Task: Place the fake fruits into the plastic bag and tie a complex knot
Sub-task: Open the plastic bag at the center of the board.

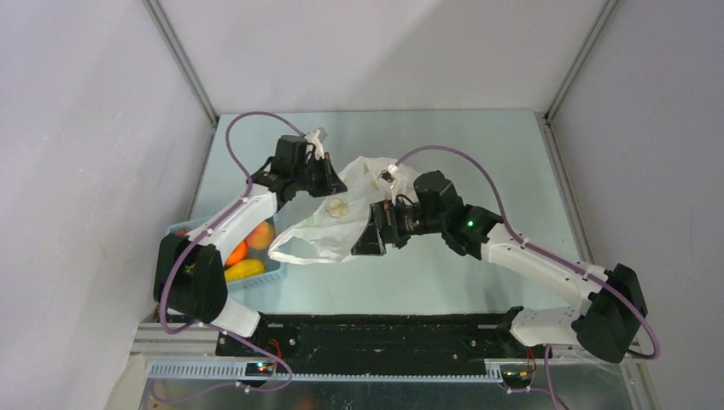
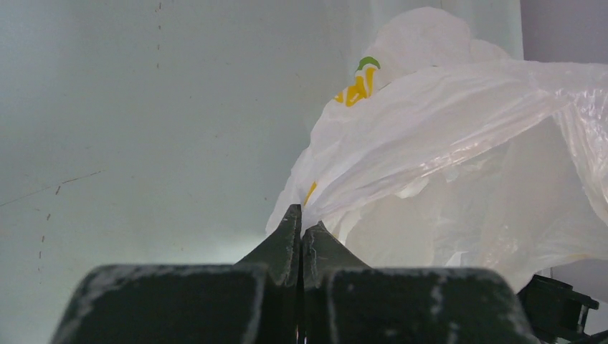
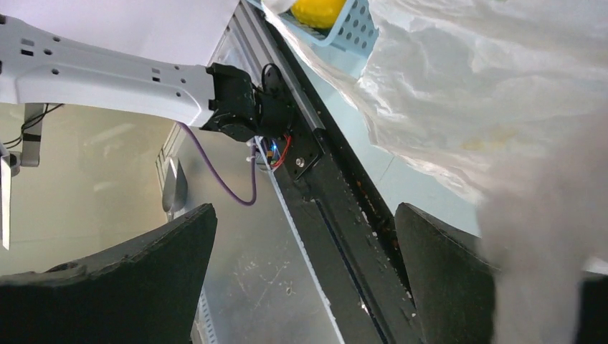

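The plastic bag (image 1: 329, 224) lies crumpled mid-table, white with yellow-green marks, one side lifted. My left gripper (image 1: 336, 182) is shut on a fold of the bag's edge (image 2: 337, 193), its tips (image 2: 301, 218) pressed together on the film. My right gripper (image 1: 369, 236) stands open at the bag's right side, facing the near edge, with nothing between its fingers (image 3: 305, 215); bag film (image 3: 487, 86) hangs just beside its right finger. The fake fruits sit in the light blue basket (image 1: 181, 229): an orange one (image 1: 260, 235), a red one (image 1: 236, 254), a long yellow one (image 1: 245, 270). No knot shows.
The basket stands at the left, under the left arm; its corner (image 3: 353, 29) and the yellow fruit (image 3: 315, 10) show in the right wrist view. A black rail (image 1: 384, 329) runs along the near edge. Grey walls close in the table on three sides.
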Robot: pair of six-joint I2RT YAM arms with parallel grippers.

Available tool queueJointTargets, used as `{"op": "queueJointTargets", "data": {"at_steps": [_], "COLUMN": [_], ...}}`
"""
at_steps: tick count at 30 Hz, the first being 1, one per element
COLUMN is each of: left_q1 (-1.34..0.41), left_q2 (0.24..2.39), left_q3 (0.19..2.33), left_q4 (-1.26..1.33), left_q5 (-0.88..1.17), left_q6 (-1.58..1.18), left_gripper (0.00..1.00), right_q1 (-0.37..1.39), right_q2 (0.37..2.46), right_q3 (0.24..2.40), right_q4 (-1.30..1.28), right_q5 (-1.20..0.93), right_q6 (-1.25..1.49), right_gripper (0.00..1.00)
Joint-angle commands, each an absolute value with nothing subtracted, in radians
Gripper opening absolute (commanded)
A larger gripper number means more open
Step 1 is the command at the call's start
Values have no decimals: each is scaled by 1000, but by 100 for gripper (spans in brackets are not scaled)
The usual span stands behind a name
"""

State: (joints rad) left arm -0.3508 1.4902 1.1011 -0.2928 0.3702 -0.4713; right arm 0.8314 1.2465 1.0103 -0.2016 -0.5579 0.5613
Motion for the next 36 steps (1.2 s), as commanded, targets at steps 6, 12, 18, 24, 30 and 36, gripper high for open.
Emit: {"op": "queueJointTargets", "data": {"at_steps": [6,12,18,24,30,36], "left_q1": [-342,-318,-307,-305,-305,-303], "left_q2": [1436,1425,1413,1412,1409,1407], "left_q3": [1115,1115,1114,1117,1119,1130], "left_q4": [-293,-293,-295,-309,-322,-350], "left_q5": [310,303,292,268,220,159], "left_q6": [-451,-447,-443,-430,-415,-384], "left_gripper": [0,0,0,0,0,0], "right_q1": [850,849,854,880,901,902], "right_q2": [1270,1288,1304,1295,1247,1195], "right_q3": [1030,1064,1065,1074,1081,1081], "right_q4": [-232,-474,-635,-606,-653,-811], "right_q5": [-657,-744,-724,-854,-975,-1033], "right_q6": [531,454,394,426,430,338], "right_gripper": [100,100,100,100,100,100]}}
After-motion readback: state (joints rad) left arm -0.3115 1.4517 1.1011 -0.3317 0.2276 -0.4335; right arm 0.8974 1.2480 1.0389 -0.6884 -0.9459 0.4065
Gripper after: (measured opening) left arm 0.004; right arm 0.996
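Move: The plastic bag's middle lies about 7 cm ahead of the open right hand, 3 cm to its left and some 12 cm below. The bag's loop handle is about 14 cm to that hand's left, 2 cm nearer the robot. The left hand already pinches the bag's rim: the bag's middle is 5 cm back and 1 cm right of it, the handle 14 cm back and 10 cm left, the fruit basket 15 cm back and 27 cm left, all lower. Back towards the robot's base goes the wide-open right hand, some 12 cm in all and a little to its right, dipping about 6 cm before climbing partway again; it comes free of the bag while its fingers swing counter-clockwise and tip lower. The left hand keeps its pinch on the rim and draws it about 4 cm left, towards the basket. ##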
